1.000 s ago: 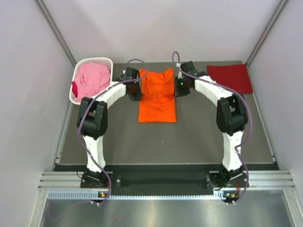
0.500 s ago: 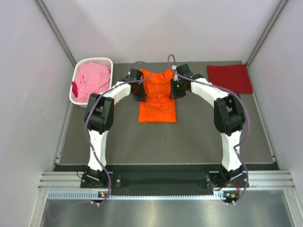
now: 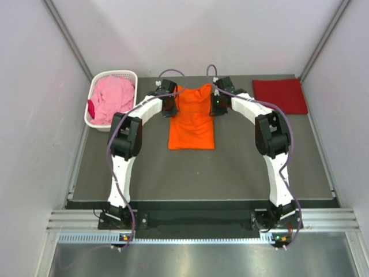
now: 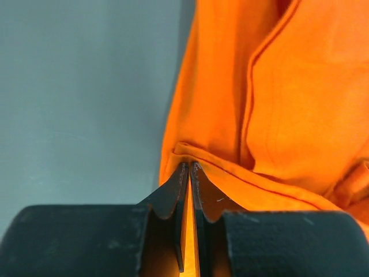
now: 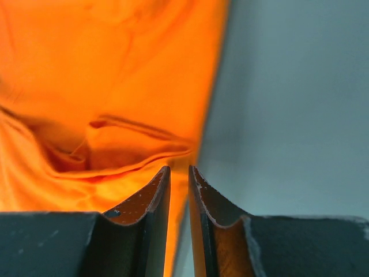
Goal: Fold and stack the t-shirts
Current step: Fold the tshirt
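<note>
The bright orange t-shirt [image 3: 191, 121] lies flat at the middle back of the table, its top edge bunched between the two grippers. My left gripper [image 3: 172, 103] [image 4: 189, 166] is shut on a fold at the shirt's upper left edge [image 4: 288, 115]. My right gripper [image 3: 215, 103] [image 5: 179, 170] is closed on the upper right edge [image 5: 115, 86], with cloth in the narrow gap between its jaws. A folded dark red t-shirt [image 3: 281, 94] lies at the back right. The pink t-shirt [image 3: 112, 97] is heaped in the basket.
The white lattice basket [image 3: 124, 73] stands at the back left against the side wall. The dark table mat [image 3: 242, 167] reaches forward to the arm bases. Pale walls close in the left, right and back sides.
Both grippers have moved down toward the table at the orange shirt's top corners. Both arms now reach further across the table.
</note>
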Controlling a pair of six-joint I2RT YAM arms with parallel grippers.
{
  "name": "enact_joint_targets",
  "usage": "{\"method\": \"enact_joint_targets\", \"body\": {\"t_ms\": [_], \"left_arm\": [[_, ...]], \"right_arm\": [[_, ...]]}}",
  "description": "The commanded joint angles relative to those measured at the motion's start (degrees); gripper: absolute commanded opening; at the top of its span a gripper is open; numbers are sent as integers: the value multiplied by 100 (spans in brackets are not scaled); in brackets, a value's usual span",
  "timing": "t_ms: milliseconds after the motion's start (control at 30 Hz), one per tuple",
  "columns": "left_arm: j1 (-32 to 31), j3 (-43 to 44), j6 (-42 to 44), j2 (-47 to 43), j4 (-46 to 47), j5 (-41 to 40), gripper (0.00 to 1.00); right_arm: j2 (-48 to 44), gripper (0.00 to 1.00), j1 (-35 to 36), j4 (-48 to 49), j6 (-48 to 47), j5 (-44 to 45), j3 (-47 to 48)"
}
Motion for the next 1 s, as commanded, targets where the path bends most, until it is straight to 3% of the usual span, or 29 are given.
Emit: {"method": "enact_joint_targets", "body": {"t_ms": [0,133,333,500,700,967], "left_arm": [[35,236,93,228,-297,-704,11],[61,886,93,282,-948,-801,12],[61,414,304,-878,-817,165,24],[61,-1061,234,-1809,-747,867,32],[61,-2968,137,-2522,290,1466,37],[70,-3349,137,-2312,528,1379,35]], "right_arm": [[-9,20,-106,363,81,271,373],[-131,22,-150,-57,37,342,558],[-1395,32,-97,-181,204,-17,-599],[-2318,40,-1,107,169,-553,-2162],[-2716,43,-9,739,-33,-1334,-3237],[-2427,42,8,1224,-68,-1477,-3608]]}}
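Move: My left fingertips rest at the orange t-shirt's left edge by a crease; its near left corner lies about 18 cm back, 2 cm to the left and just lower. The shirt's middle is some 12 cm right of that hand and 2 cm back; the laundry basket is 34 cm left, 8 cm ahead. For my right hand, the near right corner is about 17 cm back and 1 cm right, 2 cm lower, and the red folded shirt 38 cm right, 10 cm ahead. I finish the forward smoothing stroke with both hands, a centimetre or two more, then lift off the cloth and swing back some 15 cm along the shirt's two sides, rising about 5 cm and sinking again to its near corners. On the way my fingers part partly and tip a little steeper, each pair ending astride its side edge just short of the hem, the right pair slightly higher. ##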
